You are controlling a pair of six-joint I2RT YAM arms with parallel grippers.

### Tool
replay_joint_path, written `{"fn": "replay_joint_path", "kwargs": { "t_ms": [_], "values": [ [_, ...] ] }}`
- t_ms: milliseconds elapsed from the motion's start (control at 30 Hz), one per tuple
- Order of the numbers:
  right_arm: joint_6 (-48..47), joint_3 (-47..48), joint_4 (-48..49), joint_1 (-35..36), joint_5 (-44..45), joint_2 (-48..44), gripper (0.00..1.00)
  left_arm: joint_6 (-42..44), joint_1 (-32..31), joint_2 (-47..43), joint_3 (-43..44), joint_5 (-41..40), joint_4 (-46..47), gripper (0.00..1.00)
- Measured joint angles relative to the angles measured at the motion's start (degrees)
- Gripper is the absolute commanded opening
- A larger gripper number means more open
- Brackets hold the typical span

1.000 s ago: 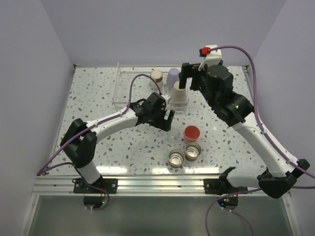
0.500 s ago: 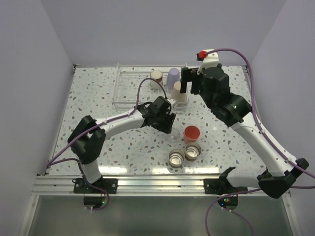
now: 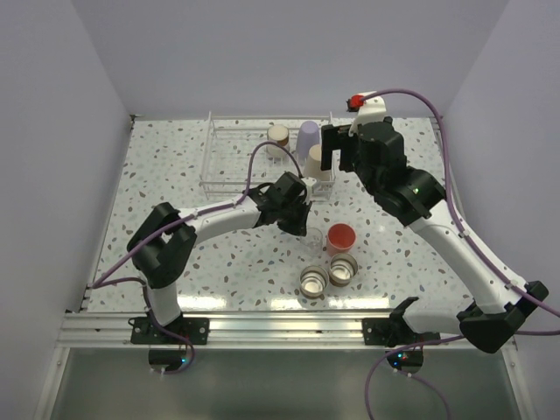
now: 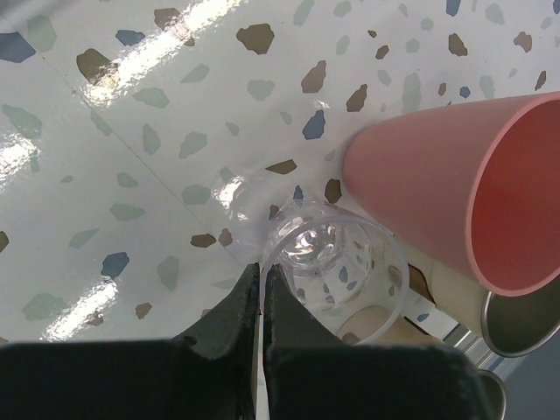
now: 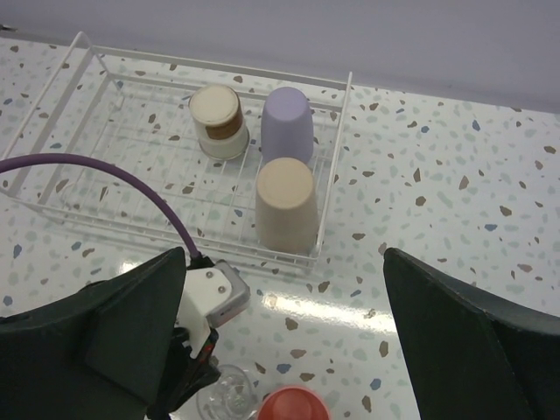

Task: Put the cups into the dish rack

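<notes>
The clear cup (image 4: 337, 276) stands upright on the table with my left gripper (image 4: 261, 278) shut on its near rim, one finger inside and one outside. From above, this cup (image 3: 309, 239) is just left of the red-pink cup (image 3: 340, 237). Two silvery-rimmed cups (image 3: 313, 281) (image 3: 343, 271) stand in front of them. The dish rack (image 3: 210, 150) holds a tan-based cup (image 5: 219, 118), the lavender cup (image 5: 289, 118) and the beige cup (image 5: 286, 201), all upside down. My right gripper (image 5: 282, 262) hovers open above the rack's right end, holding nothing.
The red-pink cup (image 4: 455, 184) nearly touches the clear cup's right side. A purple cable (image 5: 114, 175) arcs from the left wrist over the rack's front rail. Grey walls close in the table on three sides.
My left gripper moved right to the clear cup and shut on its rim. The right arm barely shifted above the rack.
</notes>
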Motion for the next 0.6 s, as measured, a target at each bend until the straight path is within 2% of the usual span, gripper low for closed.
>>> {"fn": "replay_joint_path", "kwargs": {
  "t_ms": [333,467,600],
  "values": [
    [-0.33,0.96,-0.63,0.00,0.76,0.22,0.98,0.00,1.99,-1.57,-2.05,-0.11,0.11,0.00],
    [0.13,6.16,-1.33,-0.02,-1.14,2.36,0.98,0.04,8.63,-9.20,-7.26,0.33,-0.90,0.00],
    [4.07,11.91,-0.79,-0.13,-6.60,5.75,0.98,0.11,16.94,-18.82,-8.22,1.66,-0.59,0.00]
  ]
}}
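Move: The dish rack's middle lies about 24 cm ahead of the left gripper, 10 cm to its left and slightly lower; the left gripper is already shut on the clear cup's near rim. The beige cup in the rack stands some 20 cm ahead and 6 cm to the right, the red cup about 9 cm right and 1 cm back. From the right gripper, the rack's middle is some 17 cm ahead, 16 cm left and 33 cm below. Keep the left fingers pinched on the clear cup's rim and, slowly at first, swing it left about 11 cm, then lift it some 8 cm as well while reaching forward, away from the red cup and towards the rack's front rail. Let the wrist turn roughly 15 degrees counter-clockwise. Late on, raise the empty, wide-open right gripper about 5 cm and ease it left. ##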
